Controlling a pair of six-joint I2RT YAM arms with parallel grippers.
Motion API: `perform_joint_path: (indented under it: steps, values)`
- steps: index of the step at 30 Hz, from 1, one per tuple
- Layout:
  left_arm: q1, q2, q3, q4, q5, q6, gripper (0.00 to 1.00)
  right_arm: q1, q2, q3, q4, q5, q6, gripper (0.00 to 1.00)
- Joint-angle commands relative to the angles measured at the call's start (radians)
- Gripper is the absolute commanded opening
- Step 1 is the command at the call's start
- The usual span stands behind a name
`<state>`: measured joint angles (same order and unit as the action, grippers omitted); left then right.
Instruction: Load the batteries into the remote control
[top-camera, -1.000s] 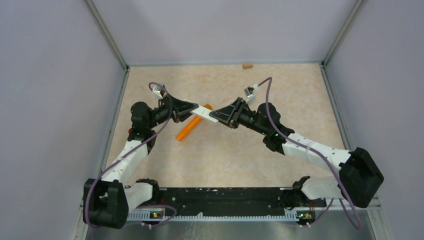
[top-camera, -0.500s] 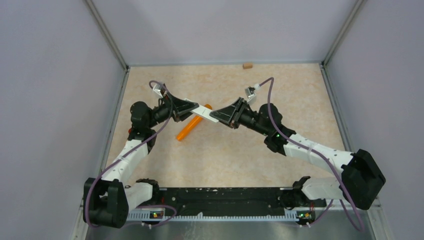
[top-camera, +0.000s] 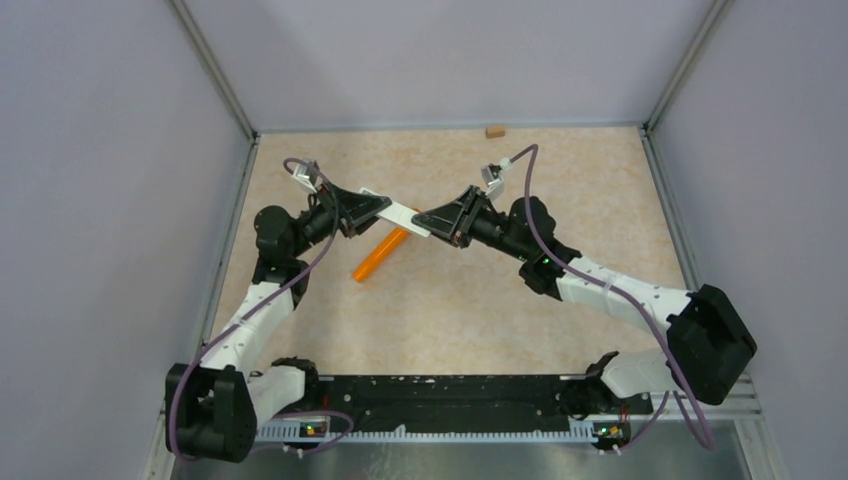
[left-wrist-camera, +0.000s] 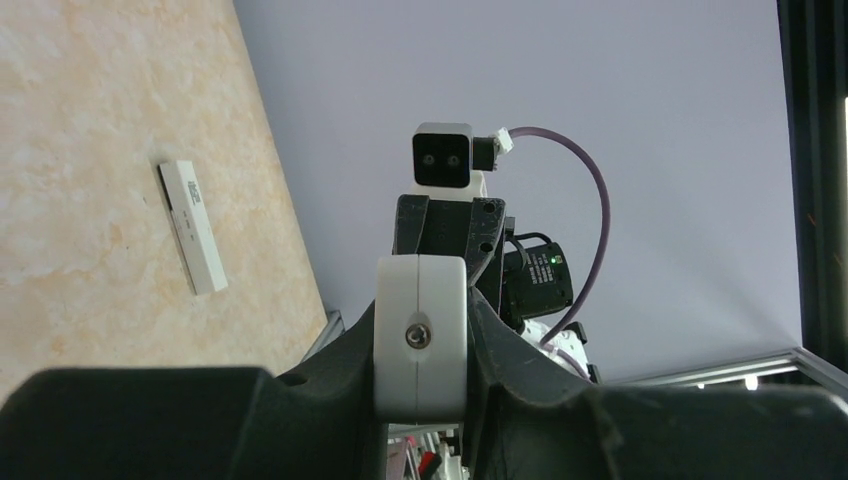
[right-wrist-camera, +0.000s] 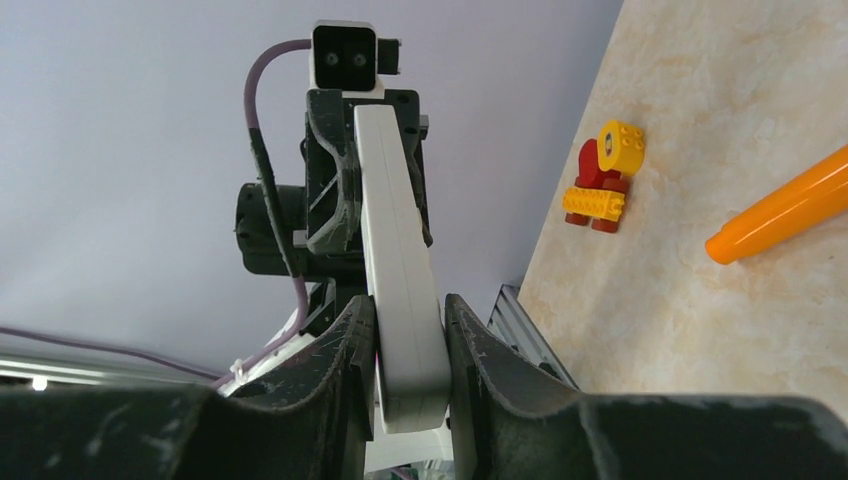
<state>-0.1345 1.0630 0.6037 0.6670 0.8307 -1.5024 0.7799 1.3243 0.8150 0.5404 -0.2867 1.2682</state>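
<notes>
The white remote control (top-camera: 397, 213) hangs in the air over the table's middle, held at both ends. My left gripper (top-camera: 372, 207) is shut on its left end; the left wrist view shows that end face with a screw (left-wrist-camera: 420, 335) pinched between the jaws. My right gripper (top-camera: 432, 218) is shut on the other end, and in the right wrist view the remote's long body (right-wrist-camera: 392, 240) runs away from the jaws toward the left wrist. The batteries are out of view.
An orange tube (top-camera: 378, 256) lies on the table under the remote. A small tan block (top-camera: 494, 131) sits at the back wall. A flat white strip (left-wrist-camera: 192, 226) lies near the table's edge. A yellow and red brick toy (right-wrist-camera: 603, 176) stands near the table's edge.
Both arms have carried the remote a little toward the back and left, still gripped at both ends. The orange tube has not moved.
</notes>
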Motion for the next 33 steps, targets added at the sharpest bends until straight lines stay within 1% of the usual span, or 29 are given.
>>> perform_joint_path:
  steps: [1,10,12,14,16,17,20,21,25,28,33]
  values:
    - [-0.109,-0.064,0.014,0.156,0.115,-0.021,0.0,0.019,0.089,0.052,-0.059,0.032,-0.051,0.17]
    - [-0.143,-0.065,0.002,0.142,0.125,-0.008,0.0,0.048,0.133,0.095,-0.033,0.054,-0.12,0.19]
    - [-0.143,-0.068,0.01,0.114,0.132,0.028,0.0,0.05,0.136,0.098,-0.037,0.061,-0.141,0.19]
    - [-0.14,-0.074,0.026,0.038,0.124,0.102,0.0,0.046,0.128,0.108,-0.087,0.072,-0.184,0.2]
    - [-0.131,-0.08,0.051,-0.082,0.117,0.191,0.0,0.033,0.111,0.111,-0.129,0.06,-0.247,0.26]
    - [-0.127,-0.08,0.061,-0.107,0.115,0.218,0.0,0.026,0.102,0.109,-0.142,0.041,-0.279,0.31]
    - [-0.12,-0.067,0.08,-0.116,0.125,0.254,0.0,0.015,0.067,0.103,-0.184,-0.028,-0.393,0.48]
    - [-0.118,-0.059,0.088,-0.117,0.132,0.26,0.0,0.016,0.055,0.108,-0.201,-0.049,-0.448,0.55]
    - [-0.113,-0.04,0.096,-0.119,0.159,0.274,0.0,0.013,0.015,0.123,-0.243,-0.14,-0.549,0.72]
    - [-0.109,-0.041,0.094,-0.131,0.173,0.296,0.0,0.011,-0.013,0.124,-0.244,-0.189,-0.59,0.79]
    - [-0.099,-0.056,0.095,-0.162,0.186,0.322,0.0,0.009,-0.034,0.123,-0.255,-0.226,-0.618,0.82]
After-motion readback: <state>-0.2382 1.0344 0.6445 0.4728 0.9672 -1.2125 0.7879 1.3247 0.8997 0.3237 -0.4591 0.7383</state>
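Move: The remote control is held in the air at both ends. Its middle lies roughly 3 cm right of and 2 cm behind the left gripper, and about 5 cm left of and 1 cm ahead of the right, near both gripper heights. The orange microphone is almost straight below the left gripper, 1 cm back and 1 cm left, some 28 cm down. The toy bricks are about 26 cm left of the left gripper and 6 cm back, as low. Keep the remote clamped in the left gripper and ease both hands forward about 1.5 cm together. Then open the right fingers wide while that hand sinks about 3 cm, draws back and turns some 30 degrees; meanwhile bring the left hand back about 6 cm, to the right and slightly down, turning clockwise with the remote. ##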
